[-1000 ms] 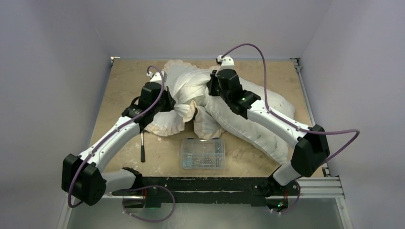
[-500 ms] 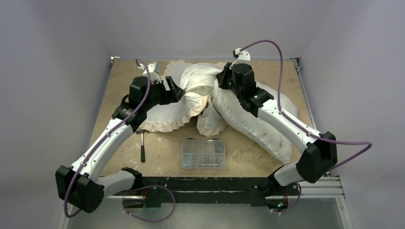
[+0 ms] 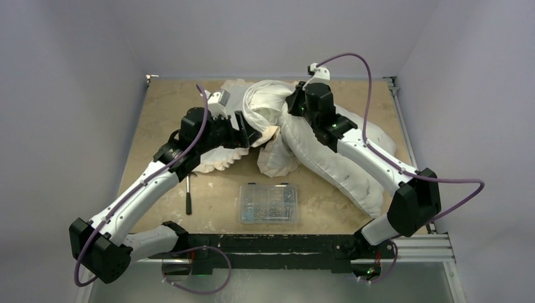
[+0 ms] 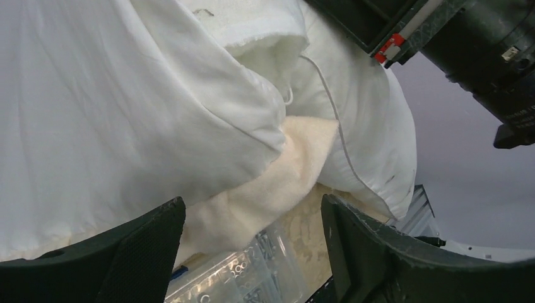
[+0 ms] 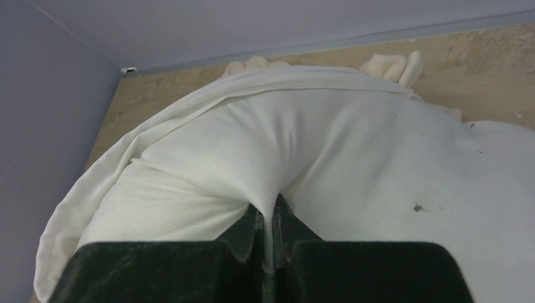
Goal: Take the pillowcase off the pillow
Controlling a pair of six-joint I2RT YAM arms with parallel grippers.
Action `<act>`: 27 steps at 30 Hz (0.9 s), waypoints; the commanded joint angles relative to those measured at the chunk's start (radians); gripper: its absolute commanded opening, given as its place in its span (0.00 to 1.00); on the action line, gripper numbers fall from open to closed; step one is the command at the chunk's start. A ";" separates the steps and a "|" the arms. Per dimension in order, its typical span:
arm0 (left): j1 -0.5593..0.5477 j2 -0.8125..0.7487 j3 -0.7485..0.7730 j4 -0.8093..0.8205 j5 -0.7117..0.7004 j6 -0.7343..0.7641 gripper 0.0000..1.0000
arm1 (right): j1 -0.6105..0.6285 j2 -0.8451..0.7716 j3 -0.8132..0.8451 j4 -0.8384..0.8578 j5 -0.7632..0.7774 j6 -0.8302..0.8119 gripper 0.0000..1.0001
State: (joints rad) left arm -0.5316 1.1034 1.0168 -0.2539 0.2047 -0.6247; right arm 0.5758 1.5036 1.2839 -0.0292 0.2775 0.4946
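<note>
The plump off-white pillow [image 3: 340, 164] lies slanting from the table's back middle toward the front right. The limp pillowcase [image 3: 217, 158] is bunched at its far end, cream frill spread to the left. My right gripper [image 3: 293, 108] is shut, pinching a fold of the pillow's white fabric [image 5: 296, 145]; the pillowcase lip [image 5: 158, 126] curves round behind it. My left gripper [image 3: 247, 129] is open, level with the cream plush fabric [image 4: 277, 183], nothing between its fingers [image 4: 145, 252].
A clear plastic parts box [image 3: 268, 203] sits near the front middle, just below the frill, and shows under the left jaws [image 4: 240, 278]. A dark tool [image 3: 188, 196] lies left of it. The right arm [image 4: 479, 57] hangs close above the left gripper.
My left gripper has opened, let go of the pillowcase and swung right toward the middle of the bundle. The right gripper has shifted slightly back and right, still shut on fabric.
</note>
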 commanded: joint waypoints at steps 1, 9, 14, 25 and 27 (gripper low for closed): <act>-0.015 0.044 -0.022 -0.011 -0.082 -0.004 0.78 | -0.006 -0.020 0.041 0.140 0.026 0.019 0.00; -0.025 0.125 -0.086 0.150 -0.078 -0.096 0.65 | -0.007 -0.031 0.026 0.143 -0.003 0.026 0.00; -0.027 0.156 -0.080 0.124 -0.093 -0.083 0.02 | -0.007 -0.073 0.000 0.114 -0.001 0.022 0.00; 0.161 0.055 -0.179 -0.132 -0.511 -0.030 0.00 | -0.064 -0.207 -0.021 0.089 0.080 -0.080 0.00; 0.282 0.042 -0.206 -0.118 -0.434 -0.035 0.00 | -0.065 -0.229 -0.033 0.101 0.052 -0.113 0.00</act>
State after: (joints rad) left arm -0.4355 1.1900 0.8646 -0.3054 -0.1696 -0.6693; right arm 0.5434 1.3735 1.2373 -0.0555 0.2779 0.4545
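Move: The pillowcase's loose fold beside the cream trim lies about 2 cm ahead of the open left hand, 1 cm to its right and 8 cm below. From that hand the pillow's middle is some 29 cm right, 10 cm ahead and 18 cm below, and the parts box 8 cm back, 5 cm right and 26 cm below. From the right hand, still pinching the pillow's white cloth, the fold is roughly 11 cm back, 10 cm left and 9 cm below. The pillowcase's loose fold is pinched by the left hand, which sinks about 8 cm onto it, edging forward, and shuts its fingers. The left hand then drags the fold left by some 10 cm, sinking a little further and swinging counter-clockwise. Meanwhile the right hand keeps its pinch on the pillow and, after holding still, draws about 3 cm right and as much up, easing back. ##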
